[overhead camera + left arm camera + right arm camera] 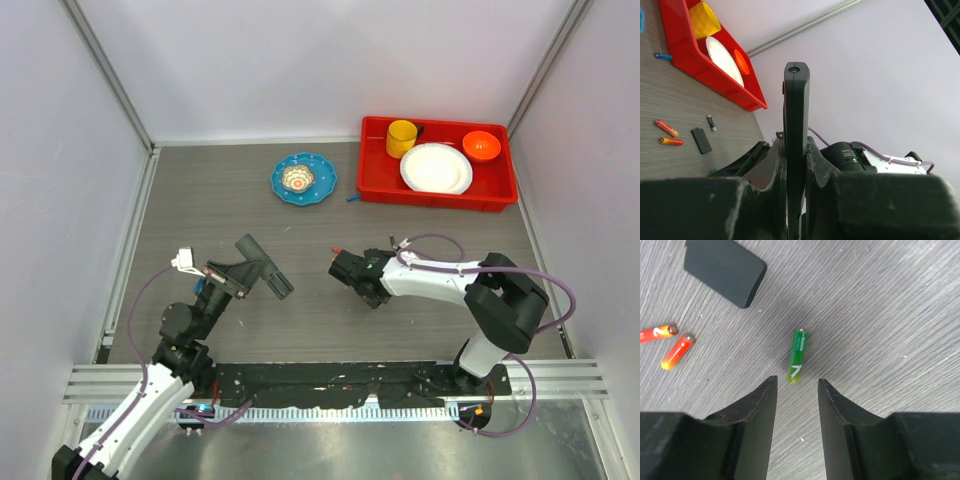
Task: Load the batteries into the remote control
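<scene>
My left gripper (232,277) is shut on the remote control (262,265), a slim black bar held off the table; in the left wrist view the remote (796,110) stands edge-on between the fingers (820,165). My right gripper (796,381) is open and low over the table, its tips just short of a green battery (798,355). Two orange-red batteries (677,351) (657,333) lie to its left, also in the left wrist view (671,141). In the top view the right gripper (340,265) hides most of them; one red tip (337,250) shows.
A small flat black squarish piece (725,270) lies beyond the batteries. A red tray (440,203) at the back right holds a yellow cup (401,137), a white plate (436,167) and an orange bowl (481,145). A blue plate (303,178) with a small bowl sits at the back.
</scene>
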### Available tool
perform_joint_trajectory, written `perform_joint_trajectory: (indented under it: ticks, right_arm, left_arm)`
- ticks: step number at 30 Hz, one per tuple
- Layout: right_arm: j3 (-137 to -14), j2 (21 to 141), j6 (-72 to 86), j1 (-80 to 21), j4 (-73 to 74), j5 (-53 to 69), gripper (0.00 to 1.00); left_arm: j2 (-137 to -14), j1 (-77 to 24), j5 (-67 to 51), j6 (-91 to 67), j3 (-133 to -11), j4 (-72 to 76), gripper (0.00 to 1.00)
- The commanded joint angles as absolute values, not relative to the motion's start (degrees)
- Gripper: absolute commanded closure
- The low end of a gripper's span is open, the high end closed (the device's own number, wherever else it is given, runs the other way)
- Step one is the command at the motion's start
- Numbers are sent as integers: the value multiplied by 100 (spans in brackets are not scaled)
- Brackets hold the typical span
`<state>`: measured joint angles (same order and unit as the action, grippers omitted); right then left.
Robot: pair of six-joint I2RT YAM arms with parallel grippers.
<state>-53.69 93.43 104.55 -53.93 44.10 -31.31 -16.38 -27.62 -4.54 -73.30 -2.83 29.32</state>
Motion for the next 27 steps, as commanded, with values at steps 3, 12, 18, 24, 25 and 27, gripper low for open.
perform_joint_trajectory:
  ticks: [3,12,18,24,25,27]
  right_arm:
    - [-5441,8649,8898,-5476,4326,-3428,55]
    - [-5547,7718,4472,-5476,2983,-3887,44]
    - [-5194,7574,1504,-5397,2757,-2751,30]
    - [-5151,7945,1090,-5353,2840,-2216,25]
    - [-5142,7971,1125,-5326,2752,-2050,20]
    - [-5081,8059,1178,-5256,2550,-1628,17]
  left_arm:
    - [-1766,-2751,-580,-7242,202,3225,100]
    - [-2118,-2751,-633,-7181,193,3375,100]
    - [-2127,-2742,-764,-7040,211,3375,100]
    - [-2127,-2742,-967,-6952,220,3366,100]
    - [-2118,-2742,-993,-6952,220,3366,100]
    - [-2109,-2742,-1037,-6952,220,3357,100]
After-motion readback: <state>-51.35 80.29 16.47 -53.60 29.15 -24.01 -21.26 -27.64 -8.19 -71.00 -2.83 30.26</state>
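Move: The green battery lies just under the right hand's open fingertips, about 2 cm ahead, 1 cm to the right and 2 cm below them. Beyond it, the battery cover is some 10 cm ahead and 2 cm right of the hand, the nearer orange battery about 10 cm ahead and 6 cm left, and the black battery roughly 15 cm ahead and 7 cm right. From the left hand, the green battery is about 25 cm right, 4 cm ahead and 24 cm below. The right hand lifts away from the green battery, rising about 10 cm with a slight forward reach, while its wrist swings some 75 degrees counter-clockwise and its already open fingers spread much wider; it then sinks again by about 4 cm, drawing back 1 cm, and ends still clear above the battery. The left hand keeps its grip on the remote control and lowers it about 2 cm, easing 1 cm to the right. ##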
